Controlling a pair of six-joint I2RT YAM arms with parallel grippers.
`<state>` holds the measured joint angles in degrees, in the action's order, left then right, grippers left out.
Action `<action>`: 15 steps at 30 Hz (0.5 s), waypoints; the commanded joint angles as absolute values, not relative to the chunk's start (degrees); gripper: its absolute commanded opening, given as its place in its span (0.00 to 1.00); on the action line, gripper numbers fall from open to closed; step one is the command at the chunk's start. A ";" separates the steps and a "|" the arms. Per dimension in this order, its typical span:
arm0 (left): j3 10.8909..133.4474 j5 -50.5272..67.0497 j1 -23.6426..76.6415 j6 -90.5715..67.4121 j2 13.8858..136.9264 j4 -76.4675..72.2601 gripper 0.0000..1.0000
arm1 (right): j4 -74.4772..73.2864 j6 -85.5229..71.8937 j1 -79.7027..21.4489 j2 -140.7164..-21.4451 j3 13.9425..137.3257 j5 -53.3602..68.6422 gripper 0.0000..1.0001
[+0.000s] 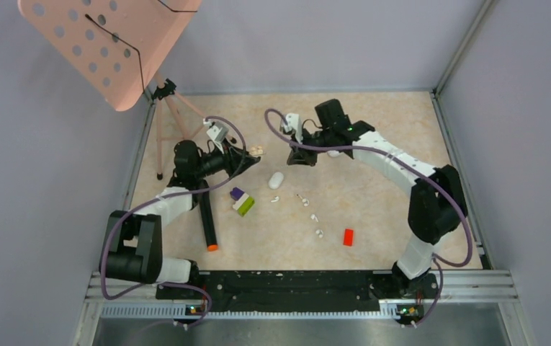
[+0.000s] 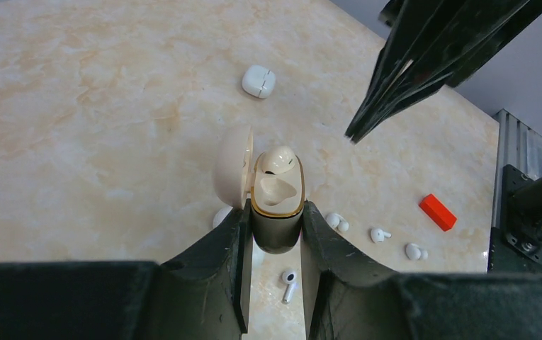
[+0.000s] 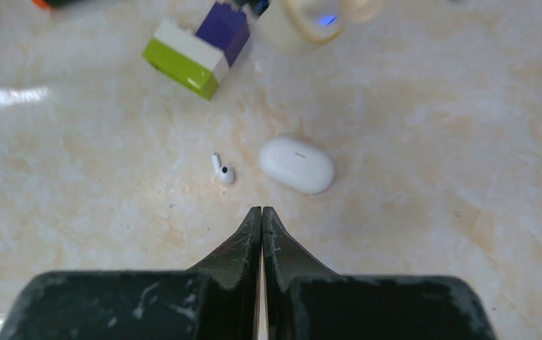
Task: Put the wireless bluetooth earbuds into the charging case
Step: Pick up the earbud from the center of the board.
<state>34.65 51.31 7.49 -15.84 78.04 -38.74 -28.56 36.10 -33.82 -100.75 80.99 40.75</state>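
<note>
My left gripper (image 2: 275, 212) is shut on an open cream charging case (image 2: 277, 195) with a gold rim and holds it above the table; it also shows in the top view (image 1: 255, 152). One roundish earbud (image 2: 278, 159) sits in the case's far slot, and the near slot is empty. A stemmed earbud (image 2: 289, 283) lies below the case, and three more earbuds (image 2: 378, 234) lie to its right. My right gripper (image 3: 261, 210) is shut and empty, hovering near a stemmed earbud (image 3: 222, 171) and close to the left gripper in the top view (image 1: 302, 156).
A white pebble case (image 3: 297, 164) lies just past the right fingertips. A squarish white case (image 2: 258, 81) lies farther off. There is also a red brick (image 1: 348, 236), a purple-green block (image 1: 242, 202), a black marker (image 1: 207, 220), and a pink tripod (image 1: 168, 119) at the far left.
</note>
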 commanded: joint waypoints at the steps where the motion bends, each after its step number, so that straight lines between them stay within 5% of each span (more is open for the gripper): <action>1: 38.83 55.14 7.28 -14.32 80.38 -44.34 0.00 | -31.19 27.96 -33.11 -94.32 80.43 47.42 0.00; 7: 40.56 50.90 7.12 -14.60 80.76 -42.35 0.00 | -30.75 32.07 -35.06 -93.49 72.89 36.21 0.16; 15: 38.50 45.82 6.62 -17.65 77.69 -39.33 0.00 | -33.67 17.61 -38.43 -102.25 78.84 20.46 0.31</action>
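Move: Almost straight below the right hand, some 14 cm down and about 2 cm back, lies the centre earbud. A second earbud sits about 2 cm to its right and 2 cm nearer the base. The closed white case is about 4 cm ahead of the hand and 7 cm left; a lone earbud lies 7 cm left and 3 cm back. From the left hand, the centre earbud is some 11 cm right, 2 cm back and 17 cm down. Rising about 3 cm at first, the empty right hand then turns over and sinks some 8 cm towards the centre earbud, drawing back about 3 cm and right nearly as far, as its shut fingers part to roughly a third and tip some 15 degrees steeper. The left hand, still gripping the open charging case, drifts some 2 cm forward. ##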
